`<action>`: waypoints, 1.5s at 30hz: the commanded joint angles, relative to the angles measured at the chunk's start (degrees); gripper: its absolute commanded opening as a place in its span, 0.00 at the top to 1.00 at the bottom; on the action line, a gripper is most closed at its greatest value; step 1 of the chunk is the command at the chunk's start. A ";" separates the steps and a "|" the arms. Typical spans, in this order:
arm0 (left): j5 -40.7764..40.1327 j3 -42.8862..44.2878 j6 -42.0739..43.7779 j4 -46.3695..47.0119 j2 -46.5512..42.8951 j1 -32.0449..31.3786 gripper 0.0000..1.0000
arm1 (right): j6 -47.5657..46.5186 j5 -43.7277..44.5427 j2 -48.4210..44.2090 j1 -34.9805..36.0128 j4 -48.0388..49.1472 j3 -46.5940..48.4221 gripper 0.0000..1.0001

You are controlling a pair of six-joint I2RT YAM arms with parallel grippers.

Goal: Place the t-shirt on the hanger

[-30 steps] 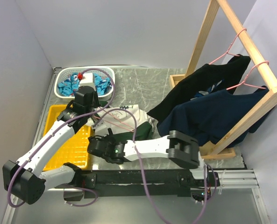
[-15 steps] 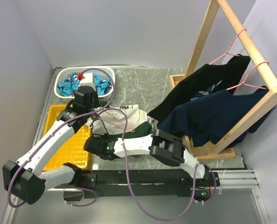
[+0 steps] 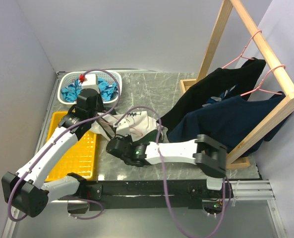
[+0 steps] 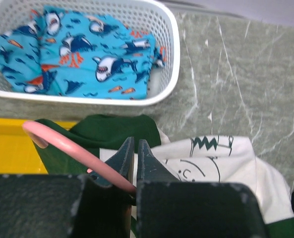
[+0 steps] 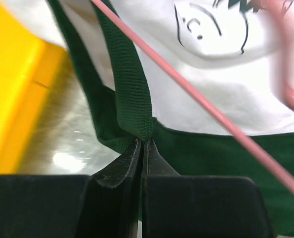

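The t-shirt [image 3: 137, 121] lies bunched on the table between the arms, its off-white printed front [image 4: 221, 158] up and its dark green edges showing. My left gripper [image 4: 135, 141] is shut on the thin pink wire of the hanger [image 4: 72, 148], just above the shirt's upper left part. The hanger wire [image 5: 196, 96] crosses diagonally over the white cloth [image 5: 236, 69] in the right wrist view. My right gripper [image 5: 143, 141] is shut on a dark green band [image 5: 129, 84] at the shirt's edge, beside the yellow tray. In the top view the right gripper [image 3: 118, 144] sits at the shirt's near-left edge.
A white basket [image 3: 63, 100] holding bright blue patterned cloth [image 3: 104, 87] stands at the back left. A yellow tray [image 3: 82, 153] lies along the left side. A wooden rack [image 3: 265, 49] at the right carries dark garments [image 3: 221, 114] on pink hangers.
My right gripper has closed on the shirt's green band and its arm has shifted rightward, tugging the cloth. The left gripper has stayed shut on the hanger.
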 commanded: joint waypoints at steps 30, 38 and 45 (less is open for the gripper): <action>-12.35 -5.37 5.62 11.04 -21.03 5.86 0.99 | 5.45 -11.42 -29.99 -6.51 -2.60 -8.59 1.00; -13.40 -5.37 6.24 11.83 -21.38 5.86 0.99 | 5.01 -14.86 -34.64 -10.81 -3.04 -10.08 1.00; -15.69 -3.70 6.41 11.30 -19.02 5.86 0.99 | 4.13 -14.77 -37.02 -10.99 -5.24 -8.94 1.00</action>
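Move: My left hand, shut on the hanger's hook end, has the t-shirt's middle roughly 8 cm back, 10 cm to its right and 20 cm below. The white basket is about 9 cm ahead and 9 cm left of that hand, 20 cm down. My right hand already pinches the shirt's green edge; the hanger's middle slants some 4 cm ahead, 4 cm right and 6 cm above it. The yellow tray lies about 16 cm to this hand's left, slightly back and 9 cm lower. I keep the green edge pinched and lift it with my right hand, some 15 cm up and then increasingly to the right, rolling the hand so its left side rises nearly 30 degrees. Meanwhile my left hand keeps hold of the hanger, rising about 10 cm, going left and a little back as its fingers tip upward, so the hands draw apart with hanger and cloth between them. ##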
